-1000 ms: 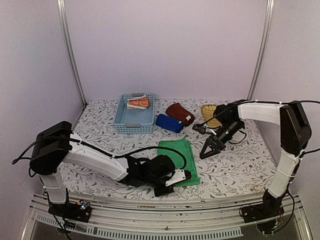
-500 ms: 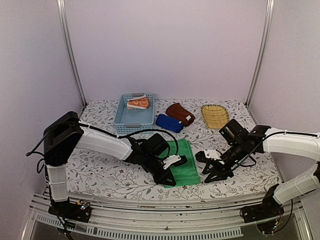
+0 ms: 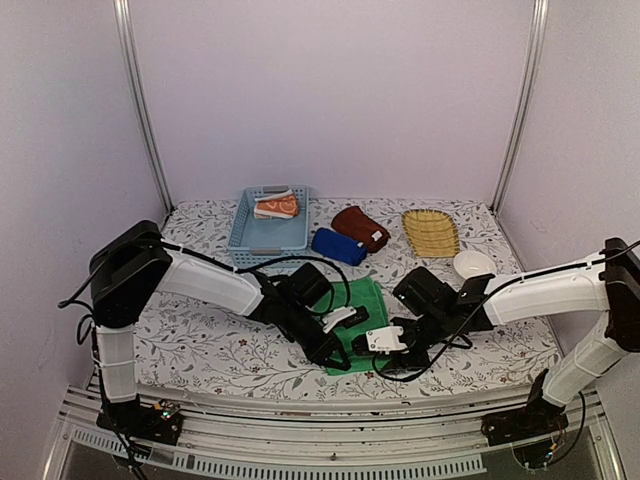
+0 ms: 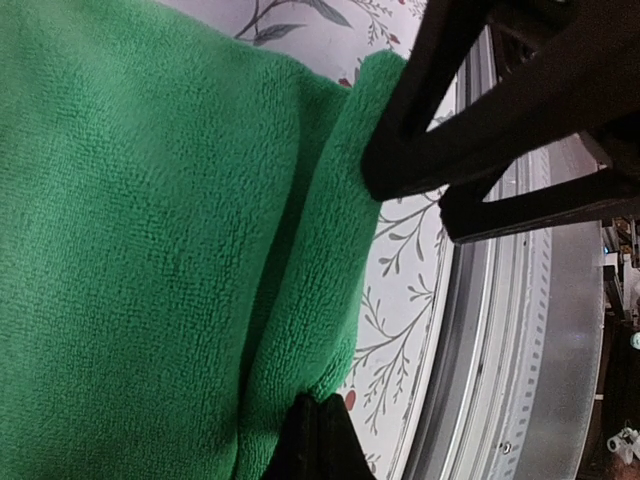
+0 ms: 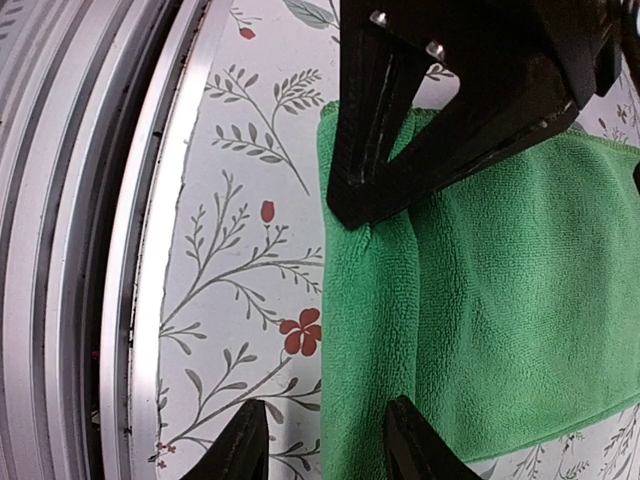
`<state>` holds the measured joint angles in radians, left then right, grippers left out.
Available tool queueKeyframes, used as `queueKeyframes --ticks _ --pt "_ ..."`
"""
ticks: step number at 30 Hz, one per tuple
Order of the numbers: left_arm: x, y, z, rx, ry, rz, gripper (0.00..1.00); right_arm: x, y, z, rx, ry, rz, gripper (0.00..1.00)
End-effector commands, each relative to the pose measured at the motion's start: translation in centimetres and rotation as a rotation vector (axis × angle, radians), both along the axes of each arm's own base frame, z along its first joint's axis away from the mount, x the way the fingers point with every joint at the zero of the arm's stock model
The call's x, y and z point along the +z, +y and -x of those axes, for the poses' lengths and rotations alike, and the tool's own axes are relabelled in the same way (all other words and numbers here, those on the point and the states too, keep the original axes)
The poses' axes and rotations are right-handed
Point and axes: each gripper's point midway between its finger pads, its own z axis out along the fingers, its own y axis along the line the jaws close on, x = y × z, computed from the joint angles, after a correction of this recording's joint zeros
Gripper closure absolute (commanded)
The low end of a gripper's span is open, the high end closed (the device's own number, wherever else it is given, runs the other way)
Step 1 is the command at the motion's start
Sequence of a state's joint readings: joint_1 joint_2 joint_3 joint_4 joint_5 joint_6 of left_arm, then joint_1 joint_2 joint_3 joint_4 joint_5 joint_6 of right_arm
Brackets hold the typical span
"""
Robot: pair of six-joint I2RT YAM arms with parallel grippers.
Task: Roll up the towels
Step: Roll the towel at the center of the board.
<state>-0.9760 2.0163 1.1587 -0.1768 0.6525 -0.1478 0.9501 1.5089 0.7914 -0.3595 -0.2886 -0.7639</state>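
The green towel [image 3: 366, 299] lies flat near the table's front edge, its near hem folded over into a narrow lip [image 4: 330, 230]. My left gripper [image 3: 337, 358] is shut on that lip at the towel's near left corner [image 4: 318, 415]. My right gripper [image 3: 365, 350] points along the same hem towards the left one. It is open [image 5: 325, 450], one finger over the bare cloth of the table and one over the green towel [image 5: 500, 300]. An orange patterned towel [image 3: 277, 206] sits in the basket. Dark blue [image 3: 338, 246] and maroon [image 3: 360, 228] towels lie rolled at the back.
A light blue basket [image 3: 268, 245] stands back left of centre. A yellow wicker tray [image 3: 430, 232] and a small white bowl [image 3: 472, 264] are at the back right. The metal rail of the table's front edge [image 5: 120, 250] runs just beside both grippers.
My right arm swung down from the back right to the green towel's near edge. My left gripper stayed shut on the near hem and turned.
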Motion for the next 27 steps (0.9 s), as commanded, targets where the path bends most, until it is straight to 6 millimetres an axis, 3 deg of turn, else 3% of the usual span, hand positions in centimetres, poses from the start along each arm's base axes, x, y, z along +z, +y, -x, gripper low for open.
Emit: queueKeyframes --ticks 1,9,15,21,27 --pt "-2.3 1.6 0.2 0.020 0.060 -0.065 1.00 -1.8 -0.1 -0.8 -0.009 -0.043 0.045 0.58" --pt "-2.1 2.0 -0.1 0.027 0.090 -0.045 1.00 -4.3 -0.9 -1.3 -0.023 -0.048 0.119 0.58" --pt "-1.0 2.4 -0.1 0.046 0.155 0.010 1.00 -4.8 -0.9 -0.1 0.015 0.020 0.132 0.79" --pt "1.2 2.8 0.8 0.048 0.277 0.077 1.00 -3.6 -1.0 3.8 0.083 0.309 0.109 0.89" --pt "2.5 3.3 1.8 0.062 0.440 0.098 1.00 -0.8 -1.5 4.1 0.052 0.653 0.045 0.90"
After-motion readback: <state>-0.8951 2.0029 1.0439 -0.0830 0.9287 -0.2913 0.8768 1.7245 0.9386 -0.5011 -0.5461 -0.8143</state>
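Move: The open right hand hovers over the right end of the green towel's rolled near edge, which lies about 3 cm below, roughly 2 cm ahead and square under the hand sideways. The left hand already grips that roll; the right end is some 9 cm to its right, level with it. From the right hand the flat towel centres about 12 cm ahead and 6 cm left, and the blue towel roll some 35 cm ahead and 10 cm left. The right hand sinks about 3 cm while easing some 2 cm forward, its open fingers straddling the towel's rolled edge, then shuts them to pinch it beside the left hand, which keeps its closed grip and creeps left. With both ends held, the two hands draw the roll back towards the base, the right by roughly 3 cm and the left by less while still going left and rising slightly, both wrists tipping so the fingertips swing towards the base. ##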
